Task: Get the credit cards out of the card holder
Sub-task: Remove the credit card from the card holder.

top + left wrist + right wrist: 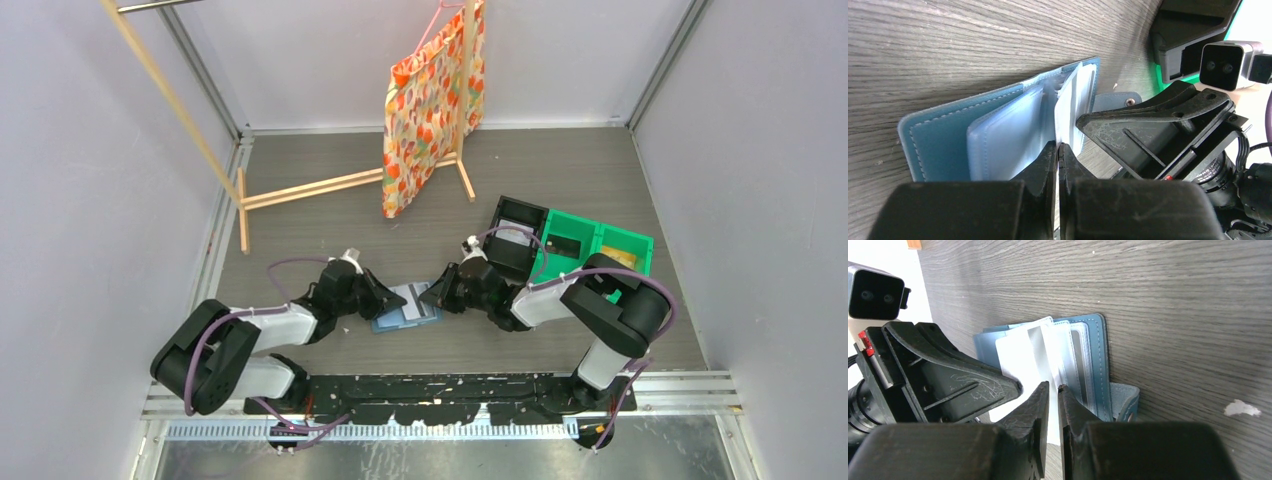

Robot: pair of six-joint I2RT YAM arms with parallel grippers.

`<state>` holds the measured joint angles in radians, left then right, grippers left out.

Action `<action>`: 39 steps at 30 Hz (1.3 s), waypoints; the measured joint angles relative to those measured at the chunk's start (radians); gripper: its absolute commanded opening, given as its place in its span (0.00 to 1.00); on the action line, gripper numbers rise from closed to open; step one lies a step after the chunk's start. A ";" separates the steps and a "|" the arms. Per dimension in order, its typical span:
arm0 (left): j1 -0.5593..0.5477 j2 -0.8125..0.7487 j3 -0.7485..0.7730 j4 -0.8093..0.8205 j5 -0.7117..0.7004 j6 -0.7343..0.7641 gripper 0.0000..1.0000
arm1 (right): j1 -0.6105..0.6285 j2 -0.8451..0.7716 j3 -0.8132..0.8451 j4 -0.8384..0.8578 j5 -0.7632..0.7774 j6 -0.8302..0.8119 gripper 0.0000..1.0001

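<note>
The teal card holder (386,322) lies open on the table between both arms, its cover (933,145) flat and its pale sleeve leaves (1008,135) fanned up. My left gripper (1058,146) is shut on the lower edge of a whitish card (1018,357) that stands out from the leaves. From the other side my right gripper (1053,386) is part open around a pale leaf, its jaws a sliver apart. One right finger (1148,115) shows in the left wrist view, and one left finger (973,382) in the right wrist view. A pale card-like thing can be made out in the black bin.
A black bin (515,235) and green bins (600,240) sit just behind the right arm. A wooden rack (310,187) with a patterned bag (430,100) stands at the back. A white speck (1243,408) lies on the wood near the holder's snap strap (1125,402).
</note>
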<state>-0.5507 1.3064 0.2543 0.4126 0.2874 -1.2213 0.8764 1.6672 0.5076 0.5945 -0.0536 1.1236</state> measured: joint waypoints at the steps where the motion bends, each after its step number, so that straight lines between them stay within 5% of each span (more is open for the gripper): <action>1: 0.000 -0.003 0.000 0.000 0.000 0.000 0.01 | 0.000 0.000 0.000 0.000 0.000 0.000 0.18; 14: -0.002 -0.069 -0.023 -0.023 0.000 0.005 0.01 | -0.014 -0.001 -0.020 0.027 -0.013 0.012 0.20; 22: -0.002 -0.088 -0.023 -0.064 0.019 0.051 0.01 | -0.021 -0.092 -0.033 -0.069 -0.015 -0.019 0.45; 39: 0.003 0.068 -0.023 0.205 0.159 0.053 0.01 | -0.087 -0.174 -0.111 -0.041 -0.171 -0.020 0.50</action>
<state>-0.5480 1.3743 0.2314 0.6178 0.4469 -1.1683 0.7898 1.4929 0.3969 0.5533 -0.2241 1.1038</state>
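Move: Just right of the left fingertips, about 2 cm away and 1 cm lower, lies the striped white card, its edge already pinched between them; the open card holder's middle is 1 cm right of and 2 cm nearer than those tips. From the slightly parted right fingers, the card lies about 2 cm left at the same reach, and the holder's middle 3 cm left and 2 cm back. The black tray stands some 18 cm right of that hand and 12 cm ahead. Keeping its pinch on the card's raised edge, the left hand eases about 1.5 cm back, then slides 2 cm right and lifts slightly, turning some 10 degrees clockwise. The right hand at first barely moves, then opens its fingers to about half, rising and shifting right before drawing back, ending some 3 cm right, 2 cm back and 2 cm up. ##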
